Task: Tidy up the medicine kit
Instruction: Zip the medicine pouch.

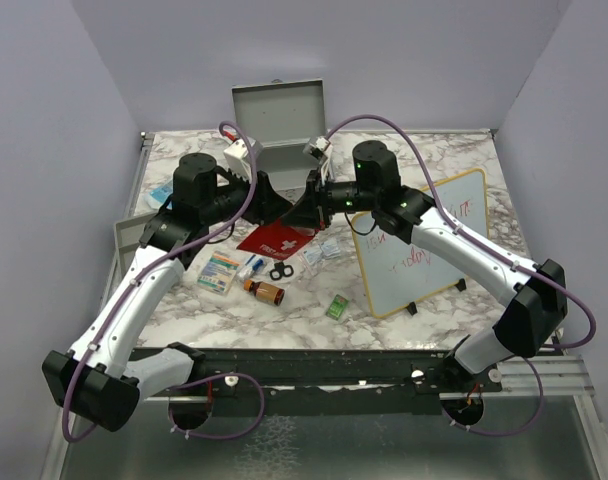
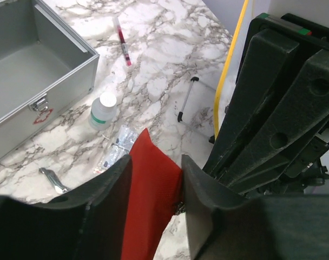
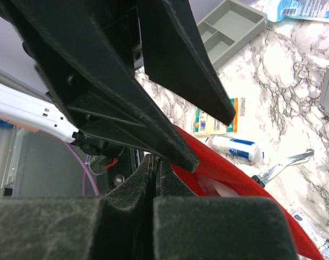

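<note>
The medicine kit (image 1: 282, 125), a grey metal box, stands open at the back centre with its lid up. Its latch and red emblem show in the left wrist view (image 2: 24, 81). A red first-aid pouch (image 1: 277, 240) is held up in the air in front of it, and both grippers meet over it. My left gripper (image 1: 267, 197) straddles the pouch (image 2: 148, 200) and its fingers are closing on it. My right gripper (image 1: 309, 200) is shut, with its jaws tight together (image 3: 155, 162) at the pouch's edge (image 3: 229, 168). The exact pinch point is hidden. White shows inside the pouch's opening.
A wood-framed whiteboard (image 1: 424, 245) leans at the right. A shallow grey divided tray (image 1: 134, 235) sits at the left edge. In front of the pouch lie a medicine box (image 1: 220, 270), brown bottle (image 1: 267, 292), scissors (image 1: 281, 271) and green packet (image 1: 337, 307). A white bottle (image 2: 104, 110) and syringe (image 2: 122, 40) lie near the kit.
</note>
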Robot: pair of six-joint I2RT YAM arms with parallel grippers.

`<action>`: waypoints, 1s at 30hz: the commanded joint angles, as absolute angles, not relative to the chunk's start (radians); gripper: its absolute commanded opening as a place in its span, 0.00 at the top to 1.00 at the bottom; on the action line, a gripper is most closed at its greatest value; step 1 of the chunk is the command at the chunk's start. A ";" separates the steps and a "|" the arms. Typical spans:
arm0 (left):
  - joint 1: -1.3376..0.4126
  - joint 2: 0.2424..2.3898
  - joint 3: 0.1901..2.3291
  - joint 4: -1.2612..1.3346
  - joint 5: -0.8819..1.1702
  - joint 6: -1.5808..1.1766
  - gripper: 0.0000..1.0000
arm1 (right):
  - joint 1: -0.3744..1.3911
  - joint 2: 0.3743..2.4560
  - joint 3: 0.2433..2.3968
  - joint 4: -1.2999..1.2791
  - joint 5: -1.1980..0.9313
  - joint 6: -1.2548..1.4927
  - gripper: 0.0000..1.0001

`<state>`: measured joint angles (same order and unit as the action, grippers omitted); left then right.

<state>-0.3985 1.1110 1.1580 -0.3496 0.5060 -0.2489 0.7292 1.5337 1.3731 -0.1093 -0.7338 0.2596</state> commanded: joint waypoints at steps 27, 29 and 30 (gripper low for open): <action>-0.399 0.936 1.103 -0.194 0.367 -0.413 1.00 | 0.729 1.523 1.249 0.073 -0.571 0.455 0.99; -0.399 0.931 1.112 -0.202 0.347 -0.422 1.00 | 0.729 1.524 1.246 0.079 -0.561 0.456 0.99; -0.399 0.929 1.117 -0.204 0.335 -0.427 1.00 | 0.729 1.524 1.244 0.080 -0.558 0.452 0.99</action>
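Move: The medicine pouch's open fingers-width of edge already lies at the left hand's point, the pouch's middle about 3 cm back, 2 cm left and 5 cm below. The scissors lie some 6 cm back, 2 cm left and 19 cm below; the white bottle roughly 4 cm ahead, 9 cm right and 17 cm below. From the right hand, already shut at the zip, the pouch's middle is about 3 cm back, 4 cm left and 5 cm below. The left fingers close on the pouch's edge, then draw it up about 3 cm and left 2 cm. ##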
